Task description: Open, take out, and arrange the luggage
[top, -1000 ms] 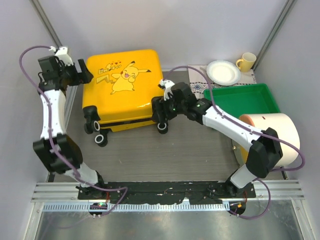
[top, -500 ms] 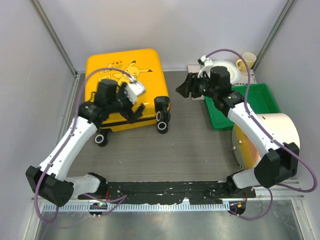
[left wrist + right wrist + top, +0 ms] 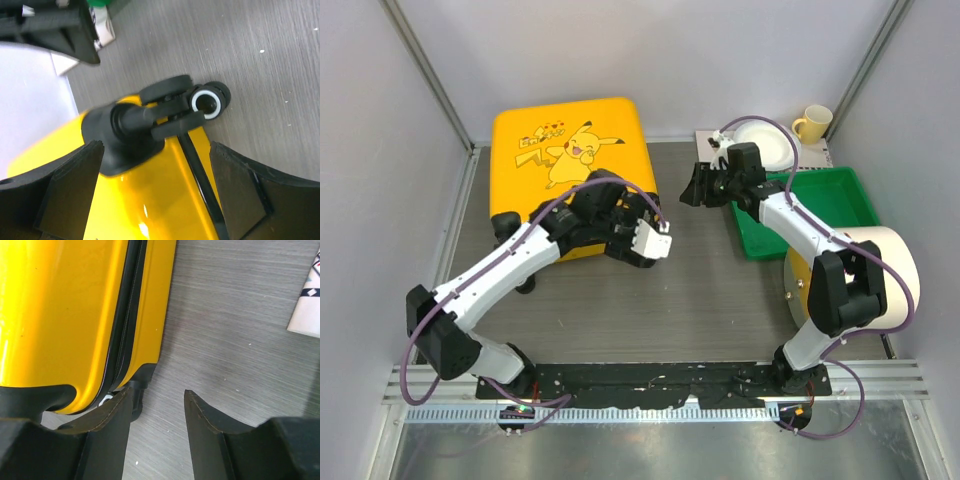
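Observation:
The luggage is a yellow suitcase with a Pikachu print. It lies flat and zipped shut at the back left of the table. My left gripper hangs over its near right corner and hides the wheels there. In the left wrist view this gripper stands wide open astride the yellow shell, just behind a black wheel. My right gripper hovers off the suitcase's right side. In the right wrist view it is open over bare table, with the zipper seam to its left.
A green tray lies at the right, behind a large cream cylinder. A white plate and a yellow mug sit on a patterned cloth at the back right. Grey walls close in both sides.
My left arm swung from the suitcase's far left side across to its near right corner. My right gripper pulled back from that corner toward the tray, and its jaws narrowed.

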Controlling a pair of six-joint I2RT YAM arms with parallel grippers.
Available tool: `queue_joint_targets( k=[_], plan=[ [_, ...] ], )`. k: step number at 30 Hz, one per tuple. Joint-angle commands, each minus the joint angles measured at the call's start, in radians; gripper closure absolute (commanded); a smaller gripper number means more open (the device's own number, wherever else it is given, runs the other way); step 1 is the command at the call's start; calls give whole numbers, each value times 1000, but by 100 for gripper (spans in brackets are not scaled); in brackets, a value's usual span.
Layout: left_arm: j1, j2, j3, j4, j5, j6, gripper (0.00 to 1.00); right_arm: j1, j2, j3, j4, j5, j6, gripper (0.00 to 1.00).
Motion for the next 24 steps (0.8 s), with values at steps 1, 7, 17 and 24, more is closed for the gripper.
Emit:
queue_joint_targets(
  k=[1, 7, 17, 24],
  plan=[
    [-80, 40, -9, 39, -61, 248, 8, -7, 7, 0, 46, -57, 28, 48],
    [-134, 137, 32, 36, -135, 366, 10, -10, 52, -5, 80, -115, 56, 47],
    [-149, 136, -13, 206, -199, 296, 75, 16, 165, -16, 218, -174, 178, 49],
    [-107, 11, -138, 352, -219, 156, 100, 80, 190, -71, 347, -189, 238, 52]
  ],
)
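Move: The suitcase's upper wheel, on its near right corner, lies about 5 cm right, 5 cm below and 2 cm ahead of the open left hand; the lower wheel is some 6 cm right, 1 cm back and 15 cm below that hand. From the right hand the lower wheel is roughly 10 cm left, 2 cm back and 13 cm down, the upper one about 11 cm left, 4 cm back and 4 cm down. At the suitcase's upper near-right wheel the left hand dips down and right about 6 cm, turning clockwise, then shuts its wide-open fingers fully beside the wheel and climbs some 3 cm, still edging right; a hold isn't visible. The half-open right hand meanwhile sinks 6 cm and goes 5 cm left towards the lower corner and wheel, tilting about 15 degrees. ##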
